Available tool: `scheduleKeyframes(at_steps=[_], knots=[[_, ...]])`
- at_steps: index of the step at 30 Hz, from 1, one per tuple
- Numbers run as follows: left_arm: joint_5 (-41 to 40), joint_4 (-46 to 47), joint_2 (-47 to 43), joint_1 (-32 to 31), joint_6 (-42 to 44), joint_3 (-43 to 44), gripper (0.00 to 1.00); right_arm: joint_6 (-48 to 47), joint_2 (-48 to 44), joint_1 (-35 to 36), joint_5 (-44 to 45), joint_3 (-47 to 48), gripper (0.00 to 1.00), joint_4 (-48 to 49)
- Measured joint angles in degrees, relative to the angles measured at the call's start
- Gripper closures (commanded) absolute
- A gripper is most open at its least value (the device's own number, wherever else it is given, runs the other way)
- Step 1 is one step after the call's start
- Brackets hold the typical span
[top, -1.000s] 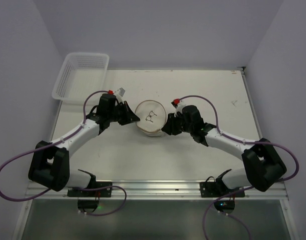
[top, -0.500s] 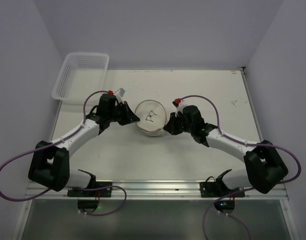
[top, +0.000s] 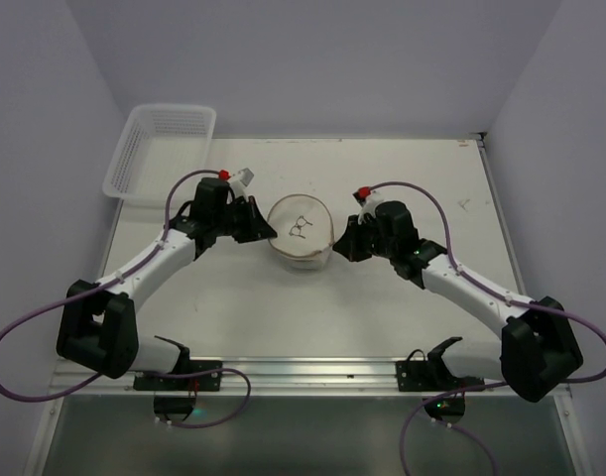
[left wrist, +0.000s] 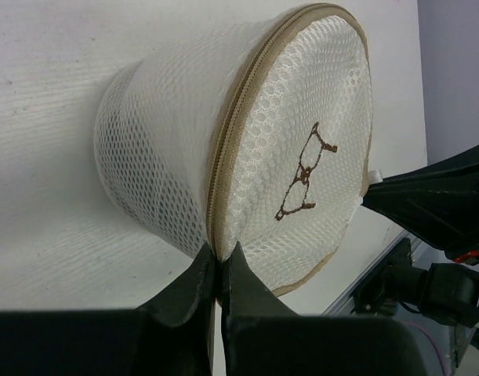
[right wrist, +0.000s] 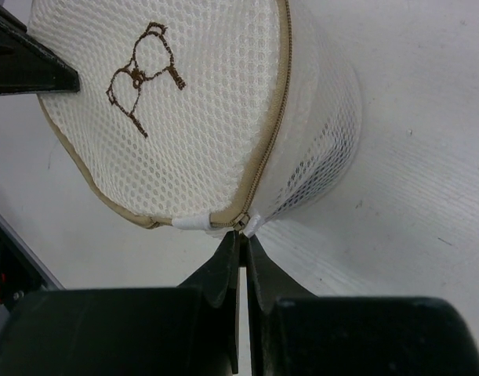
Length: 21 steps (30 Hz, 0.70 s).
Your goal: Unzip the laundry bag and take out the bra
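The laundry bag (top: 301, 230) is a round white mesh drum with a tan zipper band and a bra icon on its flat top, in the middle of the table. My left gripper (top: 267, 231) is shut on the bag's zipper seam at its left rim; it also shows in the left wrist view (left wrist: 221, 262). My right gripper (top: 342, 243) is shut on the zipper pull (right wrist: 243, 222) at the bag's right rim. The zipper looks closed along the part that shows. The bra is hidden inside the bag.
A white lattice basket (top: 124, 159) stands at the back left corner of the white table (top: 412, 178). Grey walls close in the left, back and right sides. The arm bases and cables lie along the near edge.
My right gripper has moved a little right and back, still holding the zipper pull. My left wrist has shifted slightly back. The bag is pulled a bit wider between them.
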Motion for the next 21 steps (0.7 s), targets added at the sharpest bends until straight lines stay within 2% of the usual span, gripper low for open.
scheduleKeyframes(at_steps=[6,7,10,11,13,14,16,21], knots=[[0.63,-3.15,5.44,0.02,4.46,7.37,1.00,1.07,-0.37,0.57,-2.19,1.51,1.00,-3.13],[0.85,-3.58,7.45,0.02,4.90,9.40,0.97,1.81,-0.48,1.09,-2.14,1.62,1.00,-3.48],[1.75,-3.58,13.55,0.26,5.07,15.21,0.69,5.29,-0.57,3.43,-1.77,1.88,1.00,-3.58],[1.92,-3.23,15.17,0.39,4.81,16.65,0.53,6.80,-0.57,4.20,-1.73,1.88,1.00,-3.54],[2.23,-1.88,16.92,0.81,3.32,18.08,0.33,10.36,-0.13,5.46,-1.46,1.88,1.00,-3.26],[2.25,-1.42,17.03,1.09,2.49,18.05,0.19,12.04,0.26,5.95,-1.40,1.88,1.00,-3.17],[2.05,-0.70,16.35,1.40,0.42,17.20,0.09,15.19,1.29,6.58,-0.63,1.88,1.00,-2.80],[-0.11,1.84,6.40,1.33,-6.03,6.43,0.06,20.24,3.34,7.15,1.53,1.90,1.00,-1.99]])
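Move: The left fingers pinch the laundry bag's left rim; the bag's middle is about 6 cm right, 1 cm ahead and 5 cm below, and the zipper pull some 13 cm right and 4 cm back, about level in height. The right fingers already grip the pull, with the bag's middle about 7 cm left, 5 cm ahead and 5 cm below, and the embroidered lid's middle 7 cm left, 6 cm ahead and level in height. Left goes 7 cm forward, opening off the rim, then back; right drags zipper pull 5 cm left and back. ##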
